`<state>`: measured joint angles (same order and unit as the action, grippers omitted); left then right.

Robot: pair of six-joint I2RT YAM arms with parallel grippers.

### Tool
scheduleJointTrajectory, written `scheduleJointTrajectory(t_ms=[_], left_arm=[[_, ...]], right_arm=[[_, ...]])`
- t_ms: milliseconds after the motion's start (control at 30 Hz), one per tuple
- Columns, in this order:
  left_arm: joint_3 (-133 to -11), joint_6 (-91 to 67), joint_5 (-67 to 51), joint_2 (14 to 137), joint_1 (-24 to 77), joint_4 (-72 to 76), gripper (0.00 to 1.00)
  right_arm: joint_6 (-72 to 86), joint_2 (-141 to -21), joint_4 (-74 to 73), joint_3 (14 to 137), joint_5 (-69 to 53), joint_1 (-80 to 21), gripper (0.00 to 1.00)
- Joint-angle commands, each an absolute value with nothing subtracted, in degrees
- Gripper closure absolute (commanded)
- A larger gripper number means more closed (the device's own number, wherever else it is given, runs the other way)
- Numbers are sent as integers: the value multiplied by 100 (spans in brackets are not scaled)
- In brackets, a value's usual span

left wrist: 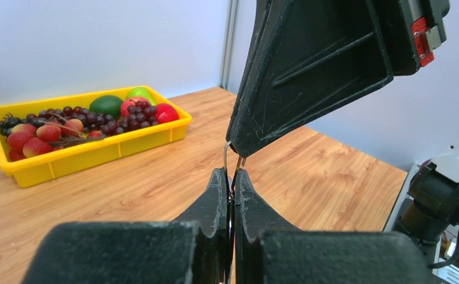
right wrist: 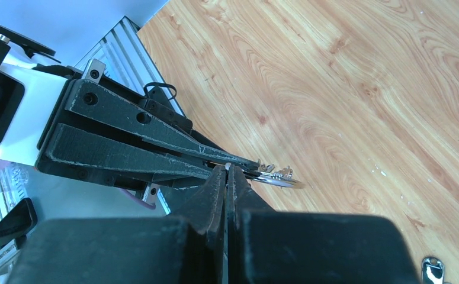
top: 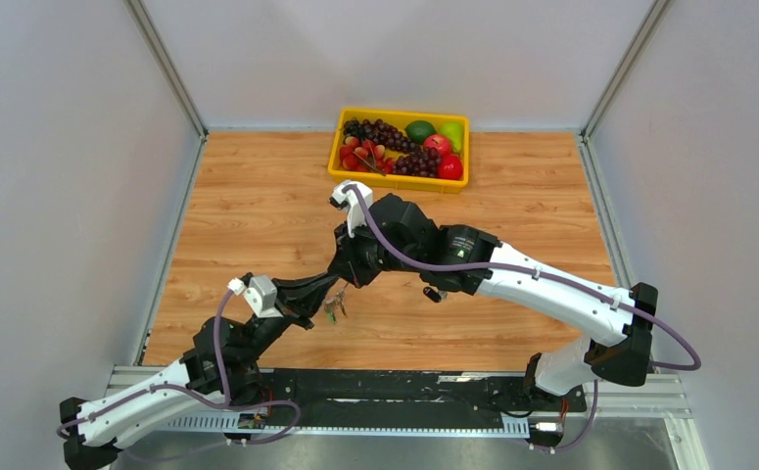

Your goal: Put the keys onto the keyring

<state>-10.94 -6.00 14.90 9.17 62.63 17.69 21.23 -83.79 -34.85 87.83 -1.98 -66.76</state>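
Note:
My two grippers meet above the middle of the wooden table. The left gripper point(left wrist: 231, 175) is shut on the thin silver keyring point(right wrist: 283, 181), which stands edge-on between its fingers. The right gripper point(right wrist: 228, 170) is shut too, and its tips pinch the ring's wire point(left wrist: 226, 155) just above the left fingertips. Small keys point(top: 334, 305) hang from the ring below both grippers, and their silver blades point(right wrist: 272, 171) show beside the ring. One loose key with a black head point(top: 432, 293) lies on the table under the right arm and also shows as a key point(right wrist: 432, 270) at the wrist view's bottom edge.
A yellow tray point(top: 336, 157) of grapes, apples and other fruit stands at the back of the table, also seen as a yellow tray point(left wrist: 73, 158) in the left wrist view. Grey walls close in the table point(top: 258, 206) on three sides.

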Motion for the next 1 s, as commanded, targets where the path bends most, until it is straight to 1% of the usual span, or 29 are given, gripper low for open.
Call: scheduleJointTrajectory(t_ms=[0,333,367,467,500,567,633,733,967], left_arm=[[-1042,-705,1663,564,6256,1914,100],[-1046,-791,1852,413,6263,1776,100],[-1050,-787,1882,413,6259,1749,100],[-1060,-770,1951,374,6258,1685,100],[-1066,-759,1997,363,6258,1643,100],[-1075,-738,2074,329,6258,1569,100],[-1089,-712,2152,314,6259,1512,100],[-1092,-687,2257,316,6264,1473,100],[-1099,-668,2373,332,6258,1417,100]], right_arm=[[2205,-8221,-3268,8851,-198,-6762,100],[2206,-8066,-3247,8588,-268,-6764,100],[2206,-8037,-3244,8593,-238,-6759,98],[2197,-7907,-3238,8564,-30,-6759,74],[2186,-7858,-3241,8548,-4,-6759,68],[2159,-7723,-3236,8494,300,-6726,60],[2141,-7556,-3237,8376,420,-6663,55],[2186,-7287,-3242,8033,579,-6488,50],[2479,-6745,-3213,6998,712,-5922,47]])
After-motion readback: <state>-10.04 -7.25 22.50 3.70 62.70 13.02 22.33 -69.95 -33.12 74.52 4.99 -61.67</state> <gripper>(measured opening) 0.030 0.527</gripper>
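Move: The keyring is pinched between both grippers, its middle about 3 cm below the left hand and 1 cm back and 1 cm right of it. From the right hand, the keyring is some 5 cm below, 1 cm back and 1 cm right. Also from the right hand, the black fob key lies on the table roughly 18 cm right, 4 cm ahead and 28 cm down; the fruit tray is about 39 cm ahead, 12 cm right and 25 cm down. Keep the left gripper shut on the keyring and ease it a couple of centimetres left and slightly forward, turning a little counter-clockwise. Meanwhile hold the right gripper almost still, then open it about halfway to let go of the ring, and draw it off to the right by about 7 cm and a little forward, arching slightly up and back down, with the wrist swinging some 10 degrees clockwise. ##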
